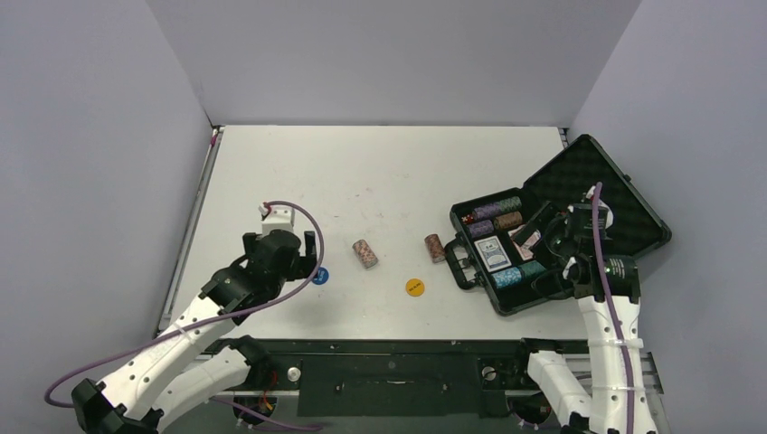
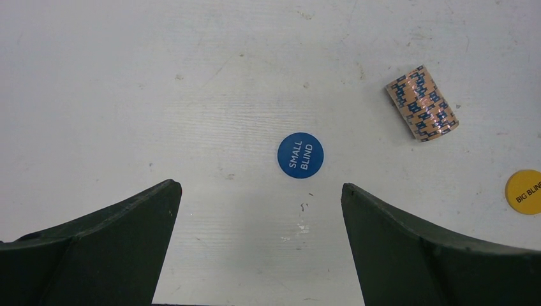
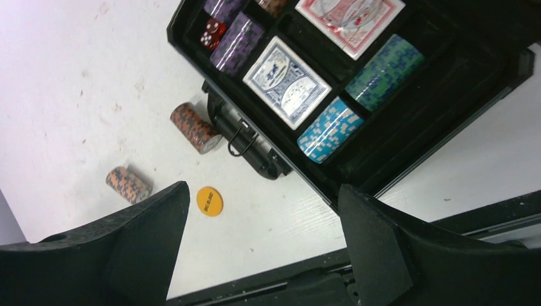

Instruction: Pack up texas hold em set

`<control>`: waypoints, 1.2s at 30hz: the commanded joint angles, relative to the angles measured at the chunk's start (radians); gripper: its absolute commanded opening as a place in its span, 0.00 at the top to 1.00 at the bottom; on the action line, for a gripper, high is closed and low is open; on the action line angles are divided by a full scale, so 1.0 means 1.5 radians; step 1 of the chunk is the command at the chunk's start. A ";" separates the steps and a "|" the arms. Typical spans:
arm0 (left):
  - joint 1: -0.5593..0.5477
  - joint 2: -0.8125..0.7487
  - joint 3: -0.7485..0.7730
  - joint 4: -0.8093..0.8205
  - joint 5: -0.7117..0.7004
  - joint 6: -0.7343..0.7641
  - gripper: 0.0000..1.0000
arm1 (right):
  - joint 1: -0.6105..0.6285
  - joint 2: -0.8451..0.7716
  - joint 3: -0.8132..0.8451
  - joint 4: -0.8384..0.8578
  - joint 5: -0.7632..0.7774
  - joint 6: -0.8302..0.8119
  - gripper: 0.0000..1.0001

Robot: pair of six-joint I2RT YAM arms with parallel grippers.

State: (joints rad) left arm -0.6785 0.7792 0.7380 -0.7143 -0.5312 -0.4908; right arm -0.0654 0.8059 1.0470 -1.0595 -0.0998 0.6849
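The black case (image 1: 503, 307) lies open at the right, its foam lid (image 1: 579, 172) tilted back. It holds chip stacks, a blue card deck (image 3: 287, 81), a red deck (image 3: 349, 19) and red dice (image 3: 212, 33). On the table lie an orange-blue chip stack (image 1: 364, 253), a brown-red stack (image 1: 435, 248) by the case handle, a yellow disc (image 1: 415, 287) and a blue "SMALL BLIND" disc (image 2: 300, 155). My left gripper (image 2: 258, 186) is open and empty, just short of the blue disc. My right gripper (image 3: 263, 185) is open and empty above the case's near edge.
A grey wall stands along the left, back and right of the white table. A metal rail (image 1: 194, 226) runs along the table's left edge. The dark base frame (image 1: 389, 362) lies along the near edge, close to the case's front corner.
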 commanded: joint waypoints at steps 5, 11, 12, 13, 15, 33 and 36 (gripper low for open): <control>0.002 0.064 0.026 -0.039 -0.004 -0.127 0.04 | 0.074 0.002 -0.006 -0.007 -0.033 -0.030 0.18; 0.004 0.095 0.039 -0.065 -0.004 -0.199 0.04 | 0.124 -0.009 -0.044 0.010 -0.033 -0.005 0.18; 0.007 0.098 0.042 -0.071 -0.006 -0.216 0.04 | 0.131 -0.007 -0.046 0.015 -0.031 -0.003 0.18; 0.009 0.103 0.043 -0.073 -0.005 -0.225 0.04 | 0.144 -0.003 -0.049 0.016 -0.029 0.002 0.18; 0.018 0.112 0.043 -0.083 0.001 -0.252 0.04 | 0.161 0.005 -0.046 0.021 -0.022 0.009 0.18; 0.074 0.228 0.026 -0.015 0.072 -0.279 0.00 | 0.241 0.015 -0.055 0.029 0.006 0.023 0.18; 0.080 0.271 0.027 0.014 0.099 -0.249 0.05 | 0.242 0.011 -0.055 0.019 0.011 0.016 0.18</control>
State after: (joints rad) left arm -0.5724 1.1267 0.7559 -0.7795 -0.4328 -0.9203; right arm 0.2897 0.8345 0.9646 -1.0473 -0.1165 0.7082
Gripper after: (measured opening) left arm 0.971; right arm 0.818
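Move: The small blind button lies flat some 12 cm below my left hand, about 3 cm ahead and 4 cm to its right. The orange chip stack stands about 8 cm ahead and 16 cm right of that hand. From my right hand the small blind is far off, about 47 cm left, 3 cm ahead and 18 cm down; on the way lie the big blind, some 23 cm left and level, and the brown chip stack, 10 cm ahead and 16 cm left. I sink my open left hand almost straight down about 8 cm towards the small blind, tipping its fingers steeper and turning them some 20 degrees counter-clockwise, still short of touching. Meanwhile I swing my empty, open right hand about 7 cm left off the case, also a little back and down, turning counter-clockwise, and ease to a stop in the air. ##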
